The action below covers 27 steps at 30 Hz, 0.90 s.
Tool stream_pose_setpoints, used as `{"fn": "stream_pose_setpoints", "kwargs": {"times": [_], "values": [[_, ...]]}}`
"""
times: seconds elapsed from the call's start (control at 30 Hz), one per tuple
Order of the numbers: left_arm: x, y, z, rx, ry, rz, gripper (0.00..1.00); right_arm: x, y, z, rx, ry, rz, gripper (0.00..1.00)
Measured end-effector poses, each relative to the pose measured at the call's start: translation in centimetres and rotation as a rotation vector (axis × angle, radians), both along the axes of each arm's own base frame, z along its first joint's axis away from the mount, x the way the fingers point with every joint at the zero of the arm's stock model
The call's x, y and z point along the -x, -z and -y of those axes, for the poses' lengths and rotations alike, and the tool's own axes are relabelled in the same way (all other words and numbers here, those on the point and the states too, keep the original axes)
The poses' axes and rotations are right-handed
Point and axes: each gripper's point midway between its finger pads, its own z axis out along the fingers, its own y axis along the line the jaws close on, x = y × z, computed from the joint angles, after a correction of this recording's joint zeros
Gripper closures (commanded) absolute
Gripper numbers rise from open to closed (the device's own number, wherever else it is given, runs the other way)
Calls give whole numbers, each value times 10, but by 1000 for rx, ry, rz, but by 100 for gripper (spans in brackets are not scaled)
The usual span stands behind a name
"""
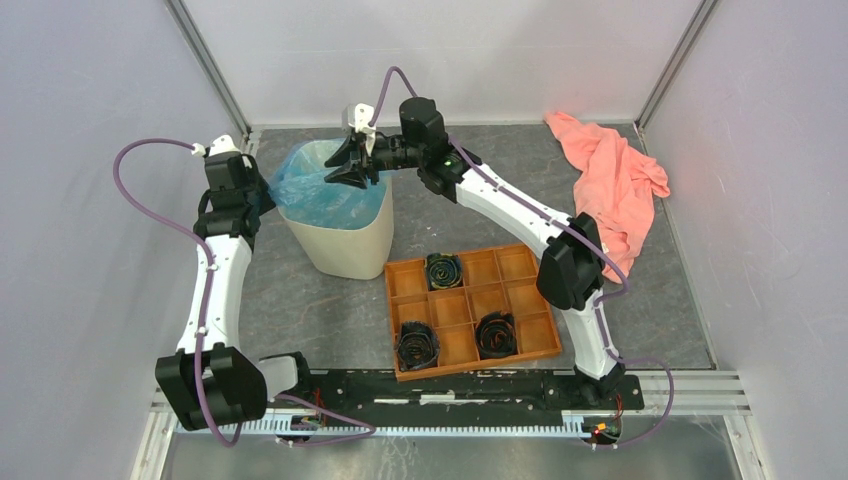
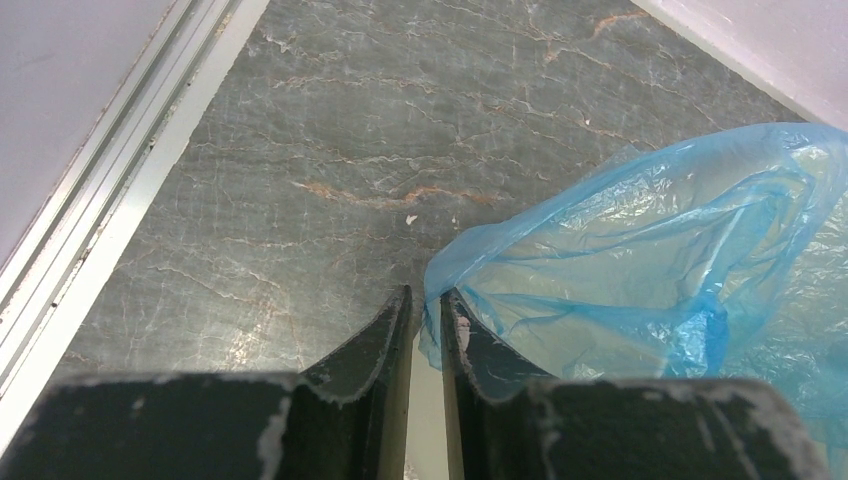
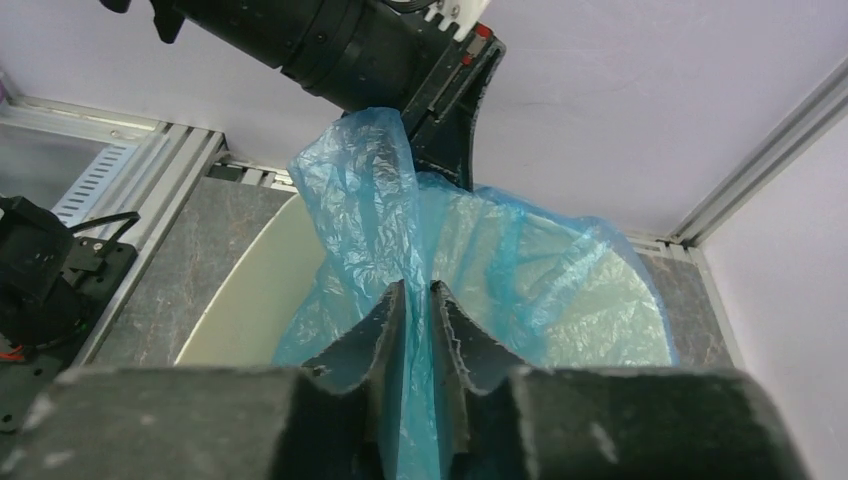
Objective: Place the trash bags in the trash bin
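The light-blue trash bag (image 1: 335, 195) lies in the mouth of the cream trash bin (image 1: 345, 250) at the back left. My left gripper (image 1: 266, 192) is at the bin's left rim. In the left wrist view the left gripper (image 2: 425, 300) is shut on the bag's edge (image 2: 650, 230), with cream plastic showing in the narrow gap. My right gripper (image 1: 346, 170) hangs over the bin's far rim. In the right wrist view the right gripper (image 3: 418, 290) pinches a fold of the bag (image 3: 520, 270) above the bin (image 3: 250, 300). One corner of film rises to the left arm's finger (image 3: 450, 130).
An orange compartment tray (image 1: 389, 300) lies right of the bin, holding black rolls (image 1: 443, 268), (image 1: 417, 343), (image 1: 495, 333). A salmon-pink cloth (image 1: 610, 185) is heaped at the back right. Pale walls close in the table on three sides.
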Motion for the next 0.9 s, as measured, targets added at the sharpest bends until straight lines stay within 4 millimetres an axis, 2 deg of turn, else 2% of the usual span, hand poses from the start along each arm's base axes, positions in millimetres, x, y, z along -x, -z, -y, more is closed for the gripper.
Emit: {"fn": "stream_pose_setpoints", "kwargs": {"times": [0.03,0.23,0.33,0.47,0.63,0.77,0.9], "values": [[0,0,0,1,1,0,76,2,0,0,2,-7,-4,99],[0,0,0,1,1,0,75,16,5,7,22,-19,-56,99],[0,0,0,1,1,0,75,31,6,19,36,-1,-103,99],[1,-1,0,1,-2,3,76,49,-3,31,34,47,-131,99],[7,-4,1,8,-7,13,76,85,-13,24,32,47,-131,99],[10,-9,2,11,-9,27,76,107,6,23,74,71,-145,99],[11,-9,3,14,-11,30,75,116,34,27,131,100,-163,99]]}}
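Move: A gathered edge of the blue trash bag already lies between the right hand's half-open fingertips. The trash bin's middle is almost straight below, about 18 cm down and 1 cm nearer the base; its near rim is about 10 cm back, 1 cm right and 8 cm lower. The rolled black bag lies roughly 12 cm back, 20 cm right, 30 cm down. From the left hand, still gripping the bag's left edge, the gathered edge is some 14 cm right, 1 cm farther out, 8 cm higher. The blue bag's gathered edge is pinched as the right fingers shut on it; the right hand then draws it back about 12 cm towards the bin's near rim, veering slightly right, rising a little midway and dipping nearly 5 cm at the end. The left hand keeps its hold on the left edge, easing about a centimetre back and up late on. ##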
